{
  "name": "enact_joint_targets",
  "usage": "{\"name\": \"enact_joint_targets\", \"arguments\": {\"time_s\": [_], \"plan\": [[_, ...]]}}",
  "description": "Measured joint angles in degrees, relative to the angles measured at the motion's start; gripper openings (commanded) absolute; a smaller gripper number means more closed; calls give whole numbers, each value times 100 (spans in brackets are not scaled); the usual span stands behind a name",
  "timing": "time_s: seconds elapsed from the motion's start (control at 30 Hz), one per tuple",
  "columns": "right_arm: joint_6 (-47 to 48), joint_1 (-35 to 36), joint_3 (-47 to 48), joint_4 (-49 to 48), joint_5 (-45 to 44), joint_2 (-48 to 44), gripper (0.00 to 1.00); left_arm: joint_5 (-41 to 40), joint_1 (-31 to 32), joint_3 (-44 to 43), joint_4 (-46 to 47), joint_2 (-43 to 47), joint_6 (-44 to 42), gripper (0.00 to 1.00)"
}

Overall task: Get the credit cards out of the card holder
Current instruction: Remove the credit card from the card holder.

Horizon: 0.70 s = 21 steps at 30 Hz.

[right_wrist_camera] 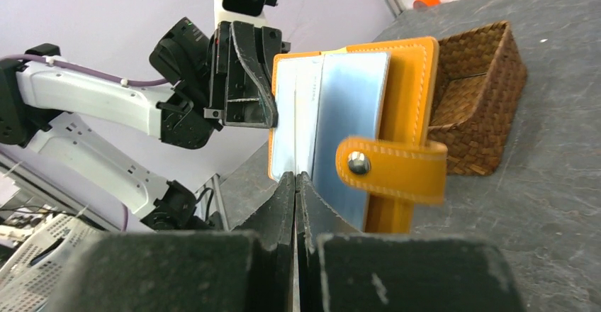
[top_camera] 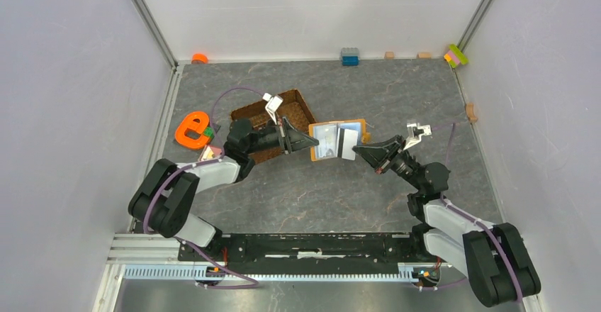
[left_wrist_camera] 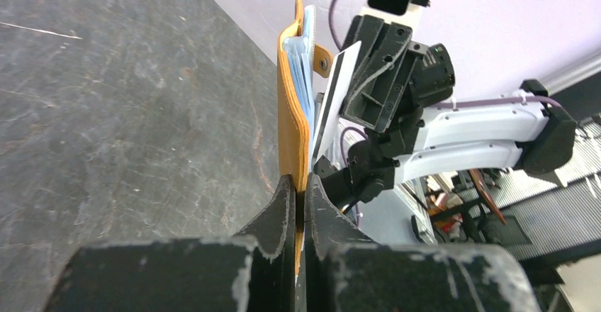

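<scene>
The orange card holder (top_camera: 358,129) hangs open above the table between both arms, its pale blue lining facing up. My left gripper (top_camera: 314,140) is shut on its left edge; in the left wrist view the orange cover (left_wrist_camera: 290,120) runs edge-on into my jaws (left_wrist_camera: 300,184). From the other side, my right gripper (top_camera: 356,149) is shut on a white credit card (top_camera: 347,144) that sticks partly out of the lining. In the right wrist view that card (right_wrist_camera: 303,106) runs down into my closed jaws (right_wrist_camera: 295,177), and the snap tab (right_wrist_camera: 393,170) hangs in front. Other cards stay in the slots.
A brown woven tray (top_camera: 273,124) stands just behind the left arm, and an orange e-shaped toy (top_camera: 191,129) lies at the far left. Toy bricks (top_camera: 349,57) line the back wall, with more (top_camera: 456,55) in the right corner and one (top_camera: 470,111) by the right wall.
</scene>
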State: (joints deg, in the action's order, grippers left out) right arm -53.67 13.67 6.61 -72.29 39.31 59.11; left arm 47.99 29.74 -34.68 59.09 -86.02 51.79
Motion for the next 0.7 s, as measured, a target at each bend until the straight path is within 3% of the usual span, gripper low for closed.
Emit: {"name": "enact_joint_targets", "arguments": {"time_s": [0.43, 0.57, 0.7], "plan": [[496, -109, 0, 590, -190, -201, 0, -673, -439, 595, -11, 706, 2, 2], [667, -107, 61, 767, -162, -4, 0, -1346, -686, 1102, -203, 1425, -46, 2], [756, -17, 267, 817, -138, 407, 0, -2391, -750, 1580, -831, 2682, -334, 2]]}}
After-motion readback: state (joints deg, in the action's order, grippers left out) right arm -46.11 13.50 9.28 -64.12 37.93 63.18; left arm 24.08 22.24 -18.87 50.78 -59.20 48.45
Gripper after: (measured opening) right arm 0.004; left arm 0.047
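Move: The left hand holds the card holder by its left edge, the holder's middle about 6 cm to its right and level ahead. The basket is roughly 13 cm left, 5 cm ahead and 15 cm below. The striped card lies some 9 cm to its right and 1 cm back. The right hand pinches that card, its middle 2 cm left, 1 cm ahead and 1 cm up, with the holder's middle about 5 cm left, 2 cm ahead. Left hand swings the holder about 10 cm left, some 30 degrees counter-clockwise, while right lowers the pinched card. ##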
